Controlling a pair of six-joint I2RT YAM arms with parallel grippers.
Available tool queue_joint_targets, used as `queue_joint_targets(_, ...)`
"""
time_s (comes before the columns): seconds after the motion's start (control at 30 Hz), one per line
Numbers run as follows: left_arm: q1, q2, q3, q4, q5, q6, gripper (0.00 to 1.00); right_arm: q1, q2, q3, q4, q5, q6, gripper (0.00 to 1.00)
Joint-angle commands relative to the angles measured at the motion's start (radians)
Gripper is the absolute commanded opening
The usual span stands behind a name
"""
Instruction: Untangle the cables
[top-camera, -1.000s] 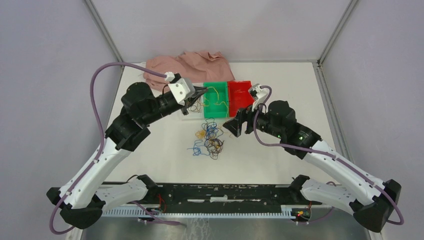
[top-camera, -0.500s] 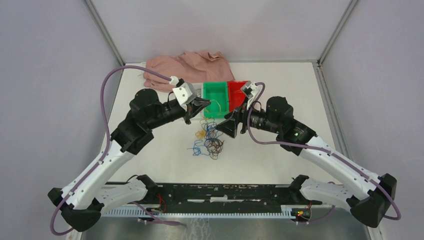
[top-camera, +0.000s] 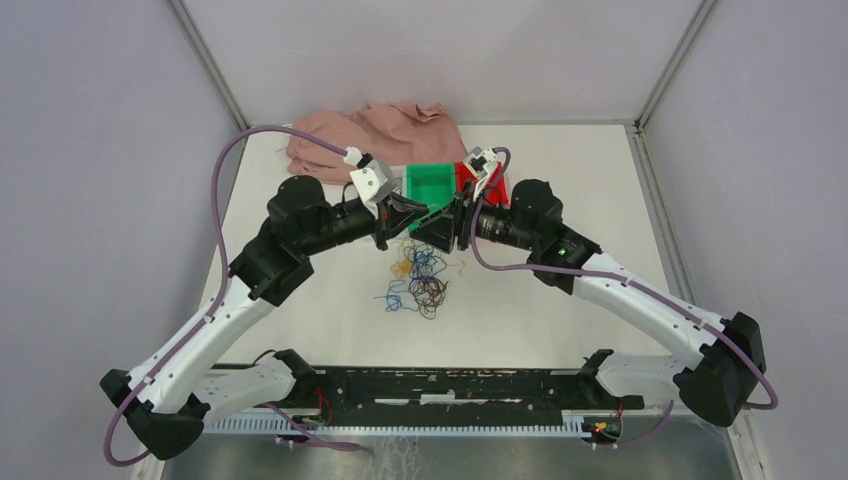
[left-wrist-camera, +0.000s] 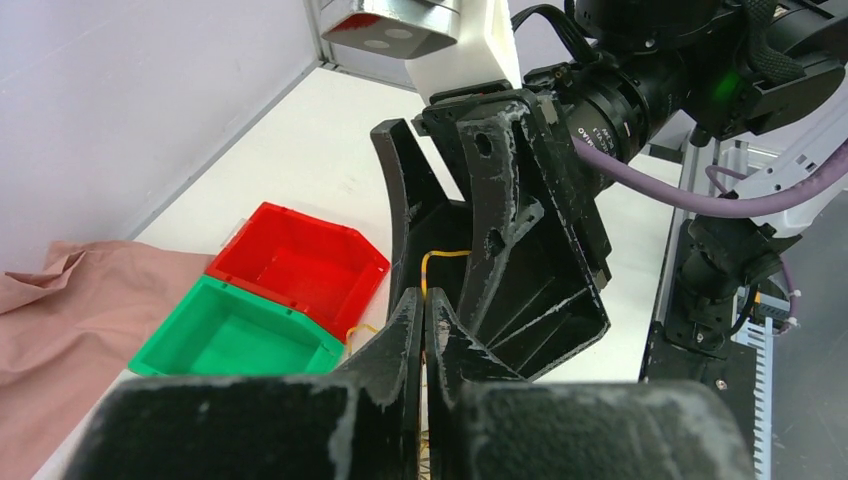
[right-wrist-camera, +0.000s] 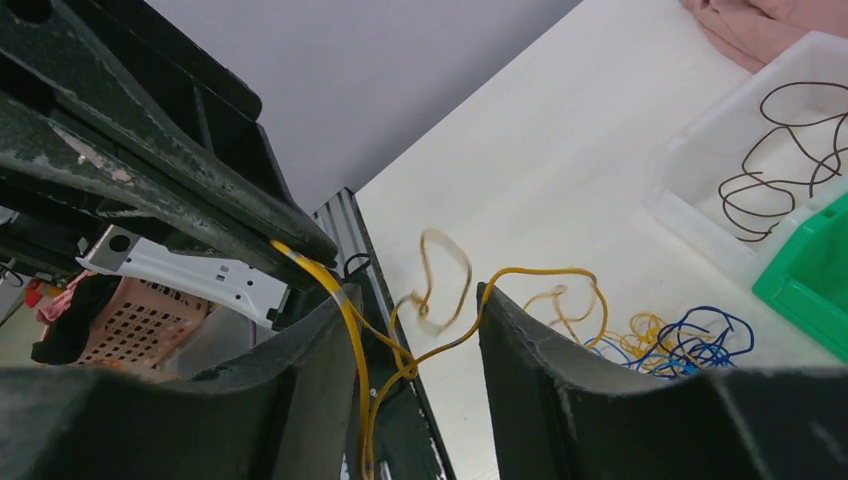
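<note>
A tangle of blue, yellow and dark cables (top-camera: 422, 278) lies on the white table in front of the bins. My left gripper (left-wrist-camera: 424, 300) is shut on one yellow cable (left-wrist-camera: 440, 254), held up above the heap. In the overhead view the left gripper (top-camera: 407, 213) and my right gripper (top-camera: 440, 226) meet tip to tip. The right gripper (right-wrist-camera: 415, 320) is open, and the same yellow cable (right-wrist-camera: 352, 330) runs down between its fingers (right-wrist-camera: 540, 370), nearest the left one. More blue and yellow cables (right-wrist-camera: 680, 335) lie on the table beyond.
A green bin (top-camera: 432, 180) and a red bin (top-camera: 465, 178) stand just behind the grippers. A clear tray (right-wrist-camera: 700, 165) holds a dark brown cable (right-wrist-camera: 790, 165). A pink cloth (top-camera: 370, 130) lies at the back left.
The right arm has swung left until its jaws reach the left gripper's tips, and the jaws have narrowed. The left gripper has shifted slightly right, still holding the yellow cable.
</note>
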Motion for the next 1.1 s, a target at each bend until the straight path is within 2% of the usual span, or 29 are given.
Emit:
queue_joint_targets(0.0,-0.004,0.003,0.001,0.061,0.004,-0.063,0.04,0.008,0.003,0.065,0.043,0.021,0.002,0.39)
queue_joint_targets(0.07,-0.004,0.004,0.006,0.057,-0.025,-0.059,0.1,0.008,-0.007,0.066,-0.015,0.079,-0.025,0.12)
queue_joint_targets(0.1,-0.004,0.005,0.008,0.051,-0.038,-0.051,0.15,0.007,-0.015,0.066,-0.047,0.115,-0.037,0.02)
queue_joint_targets(0.17,-0.004,0.011,0.015,0.034,-0.071,-0.032,0.17,-0.001,-0.03,0.063,-0.096,0.169,-0.05,0.0)
queue_joint_targets(0.2,-0.004,0.013,0.019,0.026,-0.094,-0.027,0.23,-0.011,-0.033,0.063,-0.111,0.177,-0.051,0.0)
queue_joint_targets(0.23,-0.004,0.016,0.023,0.014,-0.111,-0.018,0.36,-0.028,-0.035,0.067,-0.128,0.179,-0.054,0.0)
queue_joint_targets(0.27,-0.004,0.02,0.029,0.0,-0.123,-0.006,0.61,-0.047,-0.035,0.074,-0.149,0.181,-0.056,0.0)
queue_joint_targets(0.3,-0.003,0.025,0.038,-0.021,-0.132,0.008,0.74,-0.071,-0.033,0.083,-0.17,0.18,-0.057,0.0)
queue_joint_targets(0.4,-0.002,0.037,0.068,-0.076,-0.169,0.037,0.89,-0.158,-0.02,0.113,-0.244,0.188,-0.082,0.0)
queue_joint_targets(0.43,-0.002,0.04,0.079,-0.092,-0.18,0.049,0.98,-0.181,-0.005,0.131,-0.277,0.197,-0.102,0.0)
queue_joint_targets(0.67,0.015,0.098,0.168,-0.338,-0.233,0.128,0.99,-0.277,0.177,0.289,-0.464,0.292,-0.258,0.0)
queue_joint_targets(0.77,0.091,0.115,0.18,-0.411,-0.215,0.123,0.99,-0.29,0.262,0.342,-0.477,0.323,-0.303,0.0)
queue_joint_targets(0.9,0.229,0.119,0.18,-0.459,-0.121,0.139,0.99,-0.307,0.368,0.422,-0.489,0.38,-0.35,0.0)
queue_joint_targets(1.07,0.305,0.12,0.174,-0.481,-0.072,0.171,0.99,-0.325,0.469,0.511,-0.523,0.483,-0.399,0.0)
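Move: Between the right hand's open fingers, roughly 1 cm to its left and at its height, runs the yellow cable. From the right hand the red box is about 31 cm ahead, 13 cm to the right and 29 cm below; the green box is as far ahead, straight in line; the cable pile is some 9 cm ahead, 2 cm left and 31 cm below. The left hand still holds the yellow cable right at its shut fingertips. Pinching the yellow cable just below the left fingertips, the right hand shuts fully; the left then opens wide and lets go. Carrying the cable towards the red box, the right hand goes some 20 cm forward, with 11 cm each to the right and down, swinging clockwise and tipping its fingers downward. The emptied left hand withdraws about 10 cm left, also forward and down. ##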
